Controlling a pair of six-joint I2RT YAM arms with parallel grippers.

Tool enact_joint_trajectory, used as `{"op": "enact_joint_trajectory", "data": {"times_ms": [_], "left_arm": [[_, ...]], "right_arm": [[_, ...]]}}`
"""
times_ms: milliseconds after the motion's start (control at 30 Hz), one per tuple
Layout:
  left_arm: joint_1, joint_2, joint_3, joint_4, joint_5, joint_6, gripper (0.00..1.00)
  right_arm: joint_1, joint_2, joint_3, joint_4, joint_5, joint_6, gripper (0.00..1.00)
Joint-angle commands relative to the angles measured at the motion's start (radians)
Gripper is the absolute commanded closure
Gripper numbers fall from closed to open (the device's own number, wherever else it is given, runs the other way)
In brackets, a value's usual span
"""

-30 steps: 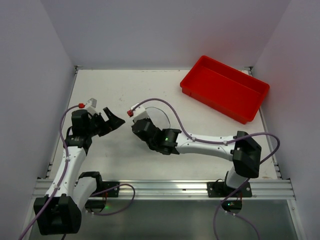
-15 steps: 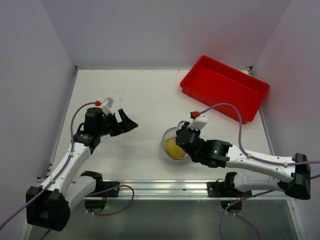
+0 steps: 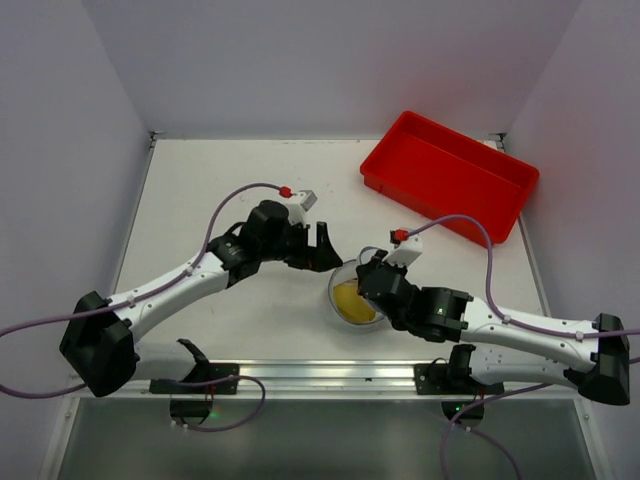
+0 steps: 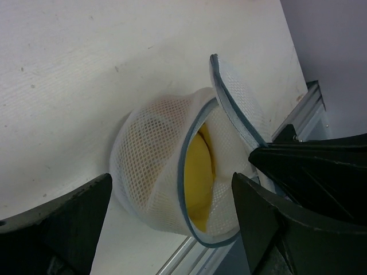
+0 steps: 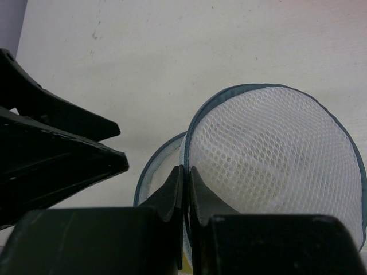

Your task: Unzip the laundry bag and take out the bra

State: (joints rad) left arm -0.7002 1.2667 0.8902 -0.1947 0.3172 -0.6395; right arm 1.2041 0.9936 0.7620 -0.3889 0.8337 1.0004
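Note:
The laundry bag (image 3: 345,283) lies near the table's front middle. It is a round white mesh case with a blue-grey rim, and its two halves gape apart. The yellow bra (image 3: 352,300) shows inside the gap; in the left wrist view the bra (image 4: 200,172) sits between the bag's lower half (image 4: 152,166) and the raised lid (image 4: 238,109). My right gripper (image 5: 184,172) is shut on the lid's rim and holds the lid (image 5: 275,154) up. My left gripper (image 4: 172,223) is open, its jaws standing at the bag's back-left edge without touching it. From above, the left gripper (image 3: 330,255) is just left of the bag.
A red rectangular tray (image 3: 450,175) stands at the back right. The metal rail (image 3: 330,375) of the table's front edge runs just below the bag. The two grippers are close together over the bag.
My left arm has swung right across the table until its open jaws are at the bag's back-left edge. My right arm first pulled the bag to the near middle and opened it, then barely moved.

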Motion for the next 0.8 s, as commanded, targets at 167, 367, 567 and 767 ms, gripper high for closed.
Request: {"op": "enact_joint_trajectory", "data": {"times_ms": [167, 367, 567, 767], "left_arm": [[-0.111, 0.175, 0.087, -0.008, -0.174, 0.028, 0.39], [-0.119, 0.181, 0.081, 0.0, -0.234, -0.002, 0.9], [-0.085, 0.051, 0.069, -0.106, -0.466, 0.004, 1.0], [0.001, -0.087, 0.01, -0.154, -0.546, 0.023, 1.0]], "right_arm": [[0.0, -0.044, -0.027, 0.097, 0.03, -0.02, 1.0], [0.0, -0.058, -0.041, 0.113, 0.021, -0.028, 1.0], [0.0, -0.137, -0.093, 0.105, 0.045, 0.029, 1.0], [0.0, -0.268, -0.167, -0.037, 0.042, 0.197, 0.98]]}}
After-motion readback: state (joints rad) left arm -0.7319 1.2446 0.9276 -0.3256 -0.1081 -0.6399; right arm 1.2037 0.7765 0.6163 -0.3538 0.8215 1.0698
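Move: The near-left rim of the laundry bag lies about 2 cm right of the left hand, level with it fore and aft and some 6 cm below; the yellow bra in the bag is about 6 cm right, 7 cm back and 11 cm down. From the right hand, already pinching the bag's flap, that rim is roughly 8 cm left, no farther out, 6 cm lower; the bra about 3 cm left, 7 cm back, 11 cm down. Left hand sinks about 6 cm, pinches the bag's rim, then pulls left some 7 cm, rising; right keeps flap. ##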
